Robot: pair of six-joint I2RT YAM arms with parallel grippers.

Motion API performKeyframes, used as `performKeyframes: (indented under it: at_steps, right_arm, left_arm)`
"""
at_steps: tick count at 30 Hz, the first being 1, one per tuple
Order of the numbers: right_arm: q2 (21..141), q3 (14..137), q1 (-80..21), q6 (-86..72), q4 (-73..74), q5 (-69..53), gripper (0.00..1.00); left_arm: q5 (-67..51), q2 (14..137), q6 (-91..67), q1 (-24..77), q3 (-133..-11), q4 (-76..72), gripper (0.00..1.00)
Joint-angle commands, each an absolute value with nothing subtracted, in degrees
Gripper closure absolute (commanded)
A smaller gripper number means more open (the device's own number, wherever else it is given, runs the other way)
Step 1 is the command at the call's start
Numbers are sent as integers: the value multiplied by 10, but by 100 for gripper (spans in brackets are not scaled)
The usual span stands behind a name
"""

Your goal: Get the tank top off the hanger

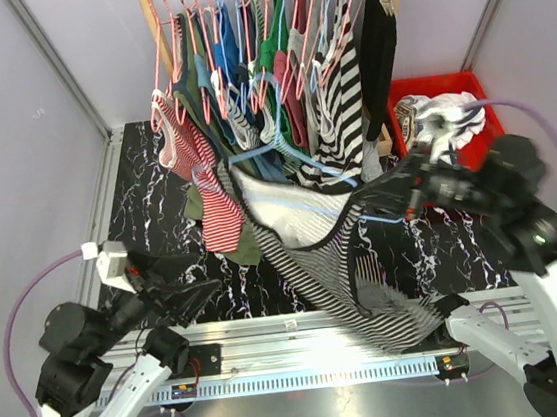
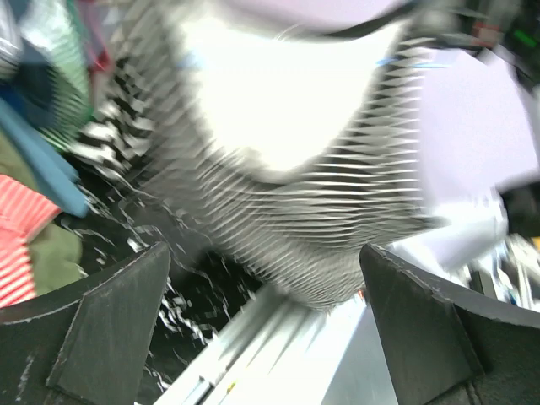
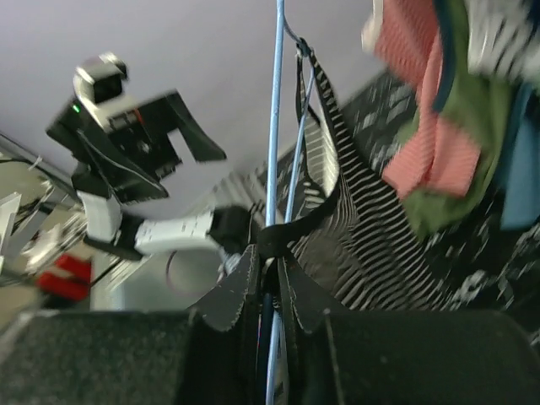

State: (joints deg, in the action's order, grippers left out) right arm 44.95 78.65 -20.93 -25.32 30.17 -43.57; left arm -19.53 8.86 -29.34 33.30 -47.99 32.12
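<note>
A black-and-white striped tank top hangs on a thin blue hanger, pulled out from the rack and sagging towards the table's near edge. My right gripper is shut on the hanger. In the right wrist view the blue hanger runs between the closed fingers of the right gripper, and the tank top's black strap loops across just above them. My left gripper is open and raised at the left, holding nothing. Its fingers frame the blurred tank top, apart from it.
A rack of several garments on pink hangers fills the back. A red-striped top hangs low beside the tank top. A red bin with white cloth stands at the back right. An aluminium rail runs along the near edge.
</note>
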Motion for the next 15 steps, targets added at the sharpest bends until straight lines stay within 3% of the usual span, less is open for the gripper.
performKeyframes:
  at_steps: [1, 7, 15]
  right_arm:
    - [418, 742, -208, -281, 273, -557, 100]
    - [403, 671, -208, -313, 235, -578, 100]
    - [403, 680, -208, -314, 226, -591, 100]
  left_arm:
    - [-305, 133, -265, 335, -473, 297, 1]
    - [-404, 177, -262, 335, -419, 228, 1]
    - [-227, 207, -221, 335, -440, 271, 1]
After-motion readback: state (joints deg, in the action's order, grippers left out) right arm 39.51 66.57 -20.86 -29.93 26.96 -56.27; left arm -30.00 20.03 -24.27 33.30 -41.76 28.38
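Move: The right hand already grips one shoulder of the striped tank top and its blue hanger. The free shoulder, which the open left hand goes for, lies about 13 cm ahead of the left hand, 6 cm to its right and 11 cm above it. From the right hand that shoulder is some 20 cm left and 8 cm ahead, about level. The hanger's middle is some 9 cm to the right of that shoulder and slightly higher; the red-striped top hangs about 26 cm straight ahead of the left hand, some 15 cm lower. Keeping its pinch on shoulder and hanger, the right hand drops quickly by about 7 cm, then draws back some 5 cm while easing up a little and turning slightly counter-clockwise, bringing the tank top's free end to the left hand. The left hand, fingers wide open, sweeps right and down about 6 cm with a small roll that lifts its left side, then curves forward at the end to come in below and just behind the free shoulder, without visibly touching it. ##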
